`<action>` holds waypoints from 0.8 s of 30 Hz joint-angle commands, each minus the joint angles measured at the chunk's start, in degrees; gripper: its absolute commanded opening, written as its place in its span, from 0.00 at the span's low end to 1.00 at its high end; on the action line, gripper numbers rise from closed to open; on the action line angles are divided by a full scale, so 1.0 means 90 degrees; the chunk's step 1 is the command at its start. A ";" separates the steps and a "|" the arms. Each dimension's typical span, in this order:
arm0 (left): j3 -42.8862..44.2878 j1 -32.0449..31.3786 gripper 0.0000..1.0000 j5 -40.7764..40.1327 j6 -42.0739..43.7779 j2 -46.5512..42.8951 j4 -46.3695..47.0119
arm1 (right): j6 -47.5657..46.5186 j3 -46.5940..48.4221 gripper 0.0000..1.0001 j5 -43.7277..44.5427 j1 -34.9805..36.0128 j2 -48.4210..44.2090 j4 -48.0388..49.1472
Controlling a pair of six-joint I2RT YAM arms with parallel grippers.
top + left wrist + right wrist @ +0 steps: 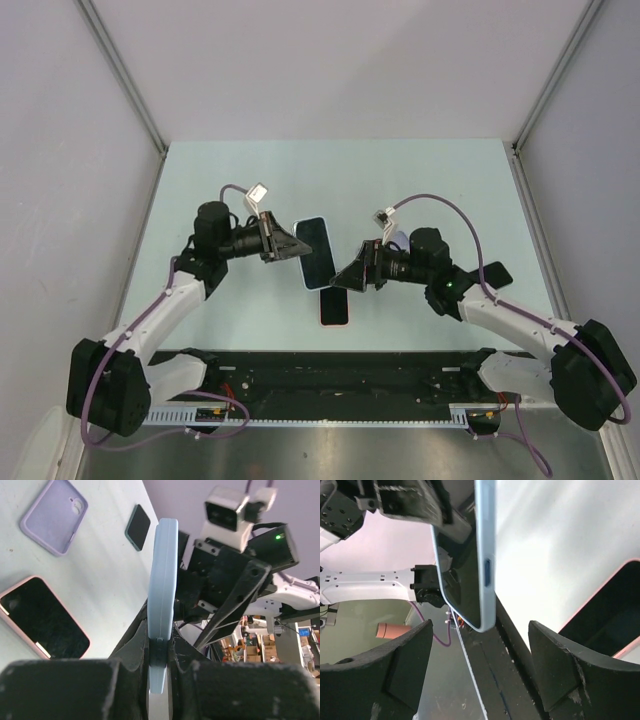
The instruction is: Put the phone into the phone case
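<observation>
A light blue phone case (316,250) with a dark-screened phone (462,565) seated in it hangs above the table, held nearly flat, screen up. My left gripper (161,652) is shut on the case's long edge (164,580). From the top, the left gripper (293,247) is at the case's left side. My right gripper (343,274) is just right of the case and open. Its fingers (385,675) stand wide apart, and the case's edge (486,555) lies ahead of them, touching neither.
A phone in a pink case (334,305) lies screen up on the table under the grippers. A lavender case (54,515) and a small dark phone (137,527) lie farther off. A black rail (340,365) runs along the near edge.
</observation>
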 commanded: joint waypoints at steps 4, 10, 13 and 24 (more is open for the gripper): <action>-0.0073 0.0186 0.00 0.0258 -0.1159 -0.0274 0.1663 | 0.0772 -0.0102 0.80 -0.0443 0.0131 -0.0034 0.1073; -0.0112 0.0205 0.00 0.0346 -0.1375 -0.0196 0.1931 | 0.1690 -0.0180 0.72 -0.0639 0.0171 0.0385 0.2352; -0.0151 0.0225 0.00 0.0366 -0.1336 -0.0088 0.1814 | 0.1867 -0.0181 0.60 -0.0504 0.0171 0.0377 0.2579; 0.0230 0.0235 0.00 -0.0210 0.0412 0.0039 -0.0363 | 0.2052 -0.0171 0.00 0.0191 0.0063 0.0229 0.2189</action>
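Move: The left hand already holds the far-left side of the phone in its light-blue case, whose middle lies some 4 cm to its right and 1 cm back. From the open right hand that middle is about 6 cm ahead, 5 cm left and 2 cm up; the pink-cased phone lies roughly 17 cm below, 1 cm ahead and 1 cm left; the purple case about 16 cm ahead, 14 cm right and 18 cm below. Right fingers rise about 3 cm, ease down and pinch the blue case's right edge; left keeps hold, lifting 2 cm. ##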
